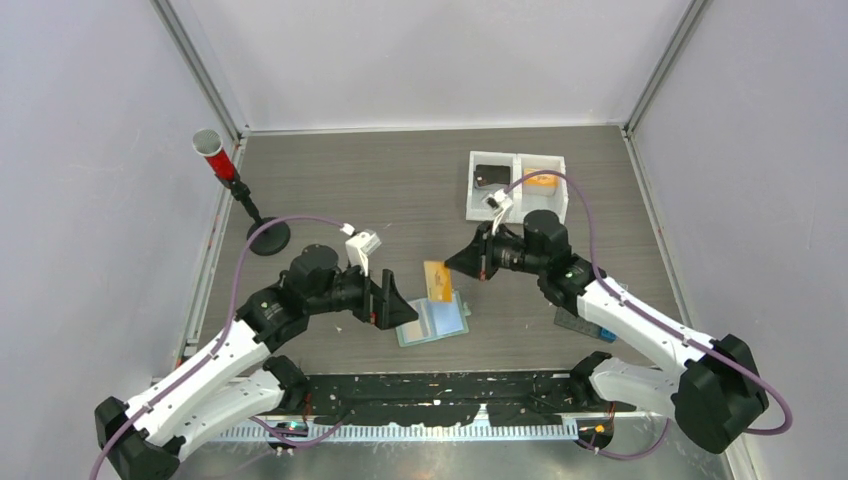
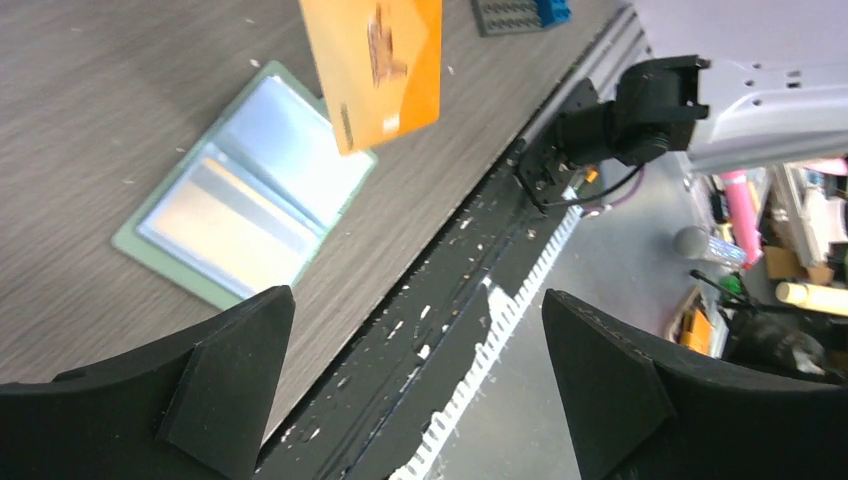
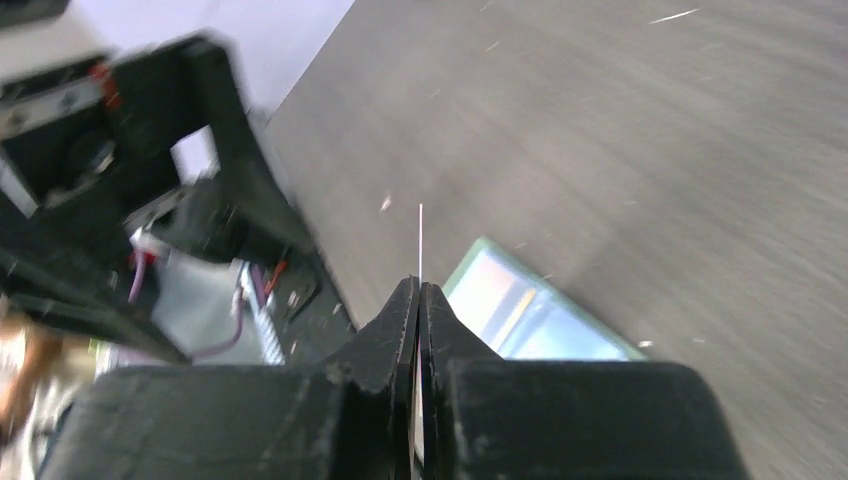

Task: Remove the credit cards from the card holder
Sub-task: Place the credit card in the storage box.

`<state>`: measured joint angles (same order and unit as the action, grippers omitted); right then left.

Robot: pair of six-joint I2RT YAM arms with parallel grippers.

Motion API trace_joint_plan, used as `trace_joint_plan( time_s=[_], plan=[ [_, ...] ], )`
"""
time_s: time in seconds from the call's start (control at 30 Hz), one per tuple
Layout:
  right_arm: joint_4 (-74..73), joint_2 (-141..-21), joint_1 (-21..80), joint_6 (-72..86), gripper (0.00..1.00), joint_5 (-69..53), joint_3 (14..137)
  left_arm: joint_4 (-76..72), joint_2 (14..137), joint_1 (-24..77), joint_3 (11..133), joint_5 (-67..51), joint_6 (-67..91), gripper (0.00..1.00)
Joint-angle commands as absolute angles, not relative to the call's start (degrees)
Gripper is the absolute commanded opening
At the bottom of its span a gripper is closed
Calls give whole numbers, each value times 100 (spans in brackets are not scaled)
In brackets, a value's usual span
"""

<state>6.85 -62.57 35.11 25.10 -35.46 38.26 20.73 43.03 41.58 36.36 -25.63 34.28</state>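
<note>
The sage-green card holder [image 1: 432, 323] lies open on the table, pale blue-grey pockets up; it also shows in the left wrist view [image 2: 245, 195] and the right wrist view [image 3: 540, 320]. An orange credit card [image 1: 437, 281] hangs in the air just above its far edge, large in the left wrist view [image 2: 375, 60] and a thin edge-on line in the right wrist view [image 3: 420, 240]. My right gripper [image 1: 453, 266] [image 3: 418, 290] is shut on that card's right edge. My left gripper [image 1: 401, 306] [image 2: 420, 370] stands wide open and empty, just left of the holder.
A white two-compartment tray [image 1: 516, 210] at the back right holds a black flat piece [image 1: 490, 175] and an orange item [image 1: 540, 182]. A red and grey post on a black stand [image 1: 266, 238] is at the back left. A dark studded plate [image 1: 575, 323] lies under the right arm.
</note>
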Motion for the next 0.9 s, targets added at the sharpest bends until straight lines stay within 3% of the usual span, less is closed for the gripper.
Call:
trace_joint_plan(
  time_s=[0.0,0.43,0.87],
  plan=[
    [1488,-6048,3022,3276,5,-1975,3665,3143,4237,4131,4263,-1721,3013,99],
    [2705,-6744,1702,3707,5,1965,4035,4747,3691,4131,4839,220,2099,99],
    [4012,-8425,1162,4677,5,3876,4509,4992,3233,4131,4574,375,1982,99]
  ],
)
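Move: The right hand already holds the orange card; the storage box's right compartment, where the card is headed, lies about 30 cm ahead, 28 cm to its right and some 16 cm lower. In the box, the black case sits about 34 cm ahead and 14 cm right of the hand. The open card holder lies roughly 7 cm back and 4 cm left. From the empty left hand the compartment is about 38 cm ahead and 39 cm right. Right hand carries its card about 35 cm forward-right towards the box, turning 90 degrees clockwise; left withdraws leftward. ##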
